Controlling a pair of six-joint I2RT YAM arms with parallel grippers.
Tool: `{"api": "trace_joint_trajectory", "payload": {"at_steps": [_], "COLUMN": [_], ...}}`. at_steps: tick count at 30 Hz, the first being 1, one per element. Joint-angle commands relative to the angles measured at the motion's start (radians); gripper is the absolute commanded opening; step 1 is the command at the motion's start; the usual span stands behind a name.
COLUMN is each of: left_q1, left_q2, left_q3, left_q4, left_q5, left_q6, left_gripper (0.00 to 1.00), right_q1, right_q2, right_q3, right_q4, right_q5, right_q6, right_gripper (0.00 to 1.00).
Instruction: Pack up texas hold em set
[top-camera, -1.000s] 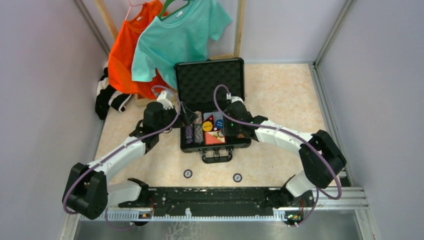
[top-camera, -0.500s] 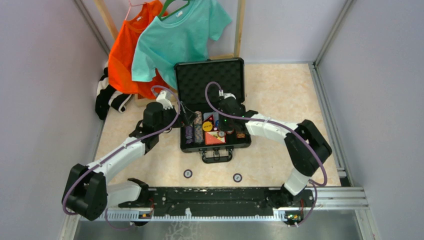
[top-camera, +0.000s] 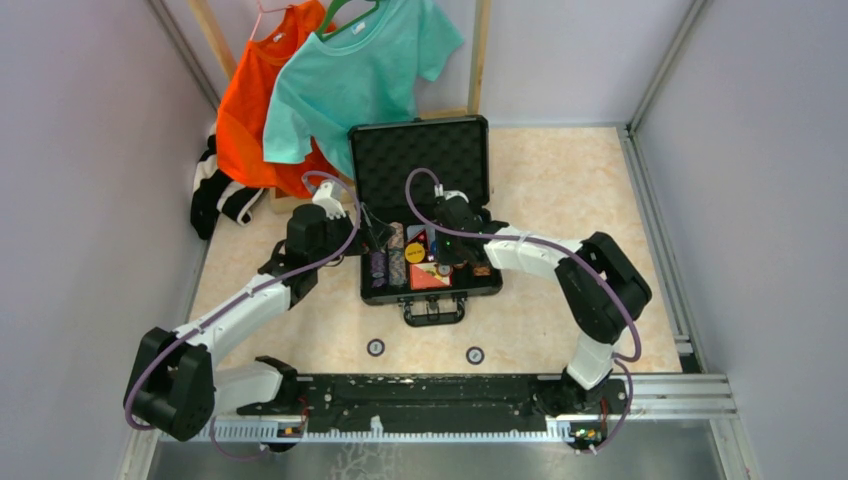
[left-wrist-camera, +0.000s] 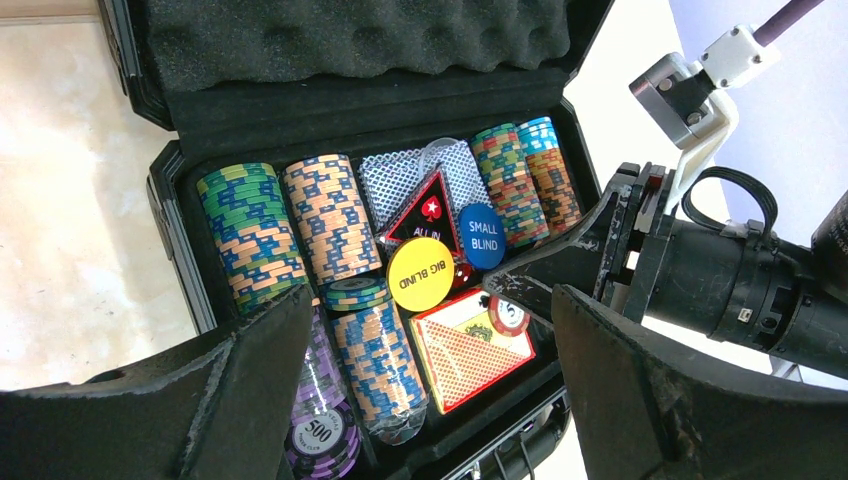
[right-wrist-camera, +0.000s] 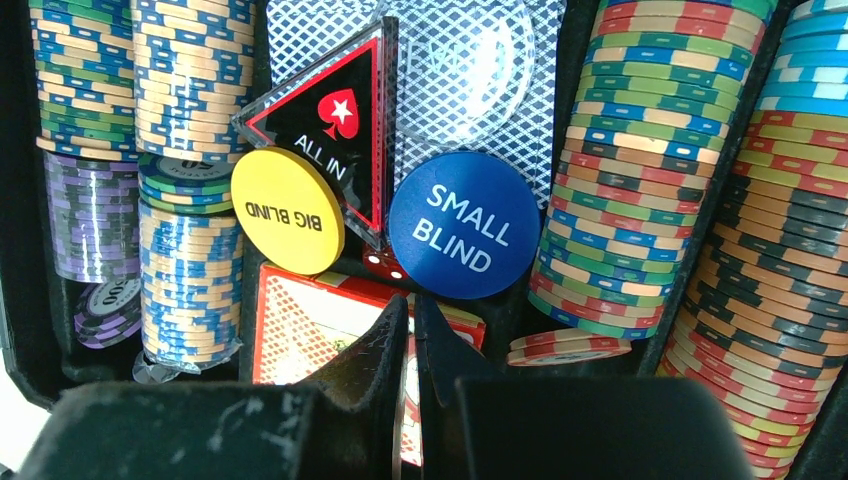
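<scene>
The black briefcase (top-camera: 424, 150) lies open with its foam lid up. Rows of poker chips (left-wrist-camera: 250, 230), a red-orange card box (left-wrist-camera: 470, 355), a yellow button (right-wrist-camera: 288, 210), a blue button (right-wrist-camera: 465, 225) and a red die (right-wrist-camera: 383, 266) fill it. My right gripper (right-wrist-camera: 413, 300) is low over the card box, shut above a red poker chip (left-wrist-camera: 508, 313) lying flat. Another red chip (right-wrist-camera: 568, 347) lies flat beside it. My left gripper (left-wrist-camera: 430, 300) hovers open above the case's left side, holding nothing. Two loose chips (top-camera: 376, 347) (top-camera: 475, 354) lie on the table in front.
An orange shirt (top-camera: 250, 110) and a teal shirt (top-camera: 360, 70) hang behind the case on a wooden frame. A black-and-white garment (top-camera: 215, 190) lies at the back left. The case handle (top-camera: 433, 310) faces the arms.
My right gripper has closed and shifted left, deeper over the card box; its elbow has swung inward. The left arm has stayed put.
</scene>
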Motion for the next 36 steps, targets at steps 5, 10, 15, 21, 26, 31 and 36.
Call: {"api": "trace_joint_trajectory", "payload": {"at_steps": [5, 10, 15, 21, 26, 31, 36], "left_q1": [-0.006, -0.005, -0.005, -0.005, -0.006, -0.005, -0.005], "left_q2": [-0.012, -0.011, -0.012, -0.012, -0.009, -0.009, -0.009], "left_q3": [-0.012, -0.011, -0.011, -0.012, -0.011, -0.013, -0.012], "left_q4": [0.019, 0.019, 0.017, 0.018, 0.021, 0.025, 0.025], "left_q5": [0.006, 0.010, 0.008, 0.006, 0.012, 0.017, 0.019], "left_q6": [0.010, 0.009, 0.010, 0.010, 0.010, 0.008, 0.006], "left_gripper": [0.93, 0.94, 0.93, 0.94, 0.93, 0.93, 0.93], "right_q1": [-0.007, -0.007, -0.007, -0.009, -0.018, -0.032, -0.035], "right_q2": [-0.066, -0.114, -0.143, -0.161, -0.203, -0.250, -0.245], "right_q3": [-0.027, -0.035, -0.032, -0.029, -0.076, -0.153, -0.175], "right_q4": [0.036, 0.029, 0.027, 0.012, 0.012, 0.024, 0.034], "right_q5": [0.000, 0.003, 0.010, 0.026, 0.031, 0.031, 0.023], "right_q6": [0.000, 0.001, -0.009, -0.011, -0.003, 0.005, 0.003], "right_gripper": [0.07, 0.07, 0.10, 0.27, 0.38, 0.40, 0.46]}}
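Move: The loose red chips lying at the front end of the red-green chip column are about 5 cm to the right hand's right, 1 cm back and 2 cm lower. The red 5 chip on the card box is some 3 cm back and 1 cm right, the small blind button 3 cm ahead and 1 cm right, both about level. From the idle left hand the loose red chips lie about 16 cm right, 3 cm back and 12 cm below. The card box, at its edge beside the small blind button, is left by the right hand's shut fingertips: after a short hold they ease back slightly and rise nearly 3 cm. The right hand then swings right and back over the case, about 4 cm in all, towards the loose red chips, its fingers opening to a bit under half, and starts to sink again at the end. ##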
